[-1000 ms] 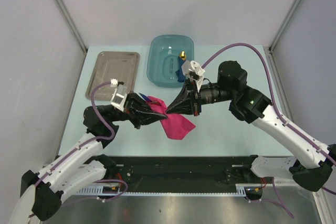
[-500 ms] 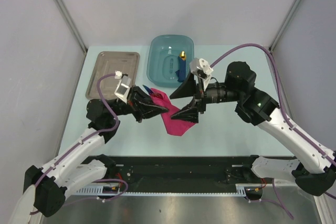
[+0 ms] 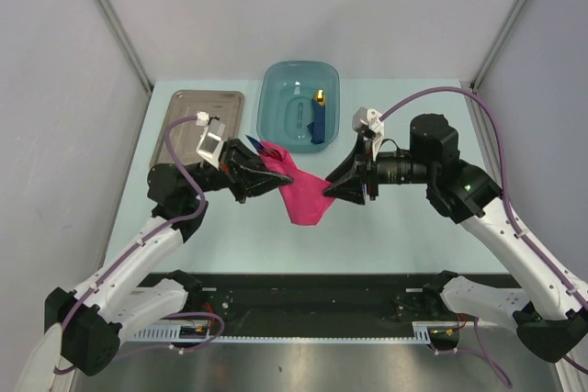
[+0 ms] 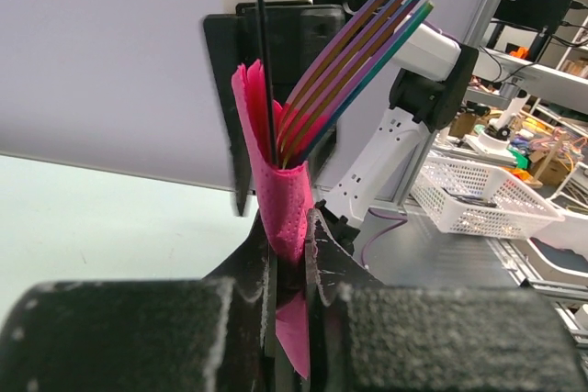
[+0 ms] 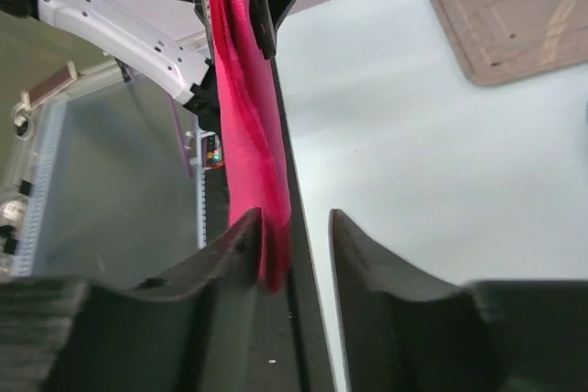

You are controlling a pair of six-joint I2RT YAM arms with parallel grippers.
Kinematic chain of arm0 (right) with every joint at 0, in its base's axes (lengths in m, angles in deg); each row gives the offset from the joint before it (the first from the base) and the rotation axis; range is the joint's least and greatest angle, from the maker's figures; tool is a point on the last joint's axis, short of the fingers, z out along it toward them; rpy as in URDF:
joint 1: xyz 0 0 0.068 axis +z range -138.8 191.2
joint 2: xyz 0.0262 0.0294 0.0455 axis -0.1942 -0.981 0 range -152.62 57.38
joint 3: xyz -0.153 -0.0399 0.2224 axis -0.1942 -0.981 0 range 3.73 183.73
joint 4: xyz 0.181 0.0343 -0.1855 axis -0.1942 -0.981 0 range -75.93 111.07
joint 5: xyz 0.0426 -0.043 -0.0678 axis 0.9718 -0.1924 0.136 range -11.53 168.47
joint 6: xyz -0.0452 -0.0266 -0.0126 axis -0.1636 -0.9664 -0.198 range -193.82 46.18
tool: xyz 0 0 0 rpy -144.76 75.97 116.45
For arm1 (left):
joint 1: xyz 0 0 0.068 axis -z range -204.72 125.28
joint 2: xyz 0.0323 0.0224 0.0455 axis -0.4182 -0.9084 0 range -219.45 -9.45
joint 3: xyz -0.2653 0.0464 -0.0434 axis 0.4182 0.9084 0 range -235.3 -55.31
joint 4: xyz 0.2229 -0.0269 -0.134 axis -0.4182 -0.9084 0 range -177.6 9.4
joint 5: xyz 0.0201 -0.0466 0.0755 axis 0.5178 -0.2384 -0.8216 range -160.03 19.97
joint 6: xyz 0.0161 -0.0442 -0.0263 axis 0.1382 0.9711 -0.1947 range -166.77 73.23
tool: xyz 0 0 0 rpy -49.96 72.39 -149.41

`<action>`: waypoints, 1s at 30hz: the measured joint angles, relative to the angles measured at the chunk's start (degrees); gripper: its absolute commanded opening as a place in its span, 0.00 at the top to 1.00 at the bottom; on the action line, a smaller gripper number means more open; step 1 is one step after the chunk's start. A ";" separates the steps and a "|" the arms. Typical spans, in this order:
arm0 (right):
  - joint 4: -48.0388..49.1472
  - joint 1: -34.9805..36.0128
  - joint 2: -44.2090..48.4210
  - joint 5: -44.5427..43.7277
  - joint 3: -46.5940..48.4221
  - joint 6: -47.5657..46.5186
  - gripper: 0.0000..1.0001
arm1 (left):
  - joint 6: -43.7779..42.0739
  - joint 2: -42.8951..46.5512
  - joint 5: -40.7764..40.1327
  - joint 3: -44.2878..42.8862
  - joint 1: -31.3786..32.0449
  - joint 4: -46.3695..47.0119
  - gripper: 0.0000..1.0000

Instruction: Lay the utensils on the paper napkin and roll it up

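The paper napkin (image 3: pixel 303 195) is a bright pink sheet wrapped loosely round the utensils and held above the table between the two arms. In the left wrist view, iridescent fork tines (image 4: pixel 358 52) and a thin dark blade stick out of the pink wrap (image 4: pixel 280 199). My left gripper (image 3: pixel 265 176) is shut on the wrapped bundle, as the left wrist view (image 4: pixel 292 245) also shows. My right gripper (image 3: pixel 335 188) is open at the napkin's lower right end. That pink end (image 5: pixel 248 144) hangs against the left finger (image 5: pixel 234 250), with a gap to the other finger.
A teal plastic basin (image 3: pixel 285 121) stands at the back centre with a chunky blue object with a yellow tip (image 3: pixel 317 117) in it. A grey-brown metal tray (image 3: pixel 197 126) lies at the back left, also seen in the right wrist view (image 5: pixel 524 16).
My right gripper was shut on the napkin, then opened and drew back to the right. My left gripper has lifted the bundle slightly toward the back.
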 measured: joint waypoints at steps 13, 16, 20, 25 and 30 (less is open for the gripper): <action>4.31 -1.46 -2.62 4.11 -2.21 0.66 1.00 | 1.77 -0.48 1.42 -0.98 -0.11 -0.02 1.00; 8.24 -1.09 -4.61 5.35 -3.48 1.88 1.00 | 2.34 -0.48 1.70 -1.18 0.24 -0.24 1.00; 13.64 0.48 -7.45 6.67 -3.74 3.54 1.00 | 2.82 -0.48 1.66 -1.97 0.96 -0.31 1.00; 19.21 3.13 -9.55 7.85 -4.09 5.27 1.00 | 3.17 -0.44 1.03 -2.36 1.66 -0.24 1.00; 25.22 4.76 -11.10 8.26 -5.07 7.43 1.00 | 3.17 -0.44 0.17 -2.36 1.68 -0.35 1.00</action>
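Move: The right hand's half-open fingers straddle the loose edge of the paper napkin, about 1 cm to the left of the hand point and level with it. The rolled bundle, pinched in the left hand, is some 6 cm to the right hand's left, 2 cm farther out and 2 cm higher; the utensil tips stick out of it about 10 cm left, 6 cm ahead and 8 cm up. From the left hand, that loose edge is roughly 5 cm to the right, 2 cm back and 2 cm below. The right fingers shut at once on the napkin's loose edge, then draw it about 6 cm left towards the bundle, dipping some 2 cm and bowing slightly forward early on, with the hand turning roughly 10 degrees counter-clockwise. The left hand keeps its pinch on the bundle, easing up and back a little over 1 cm. ##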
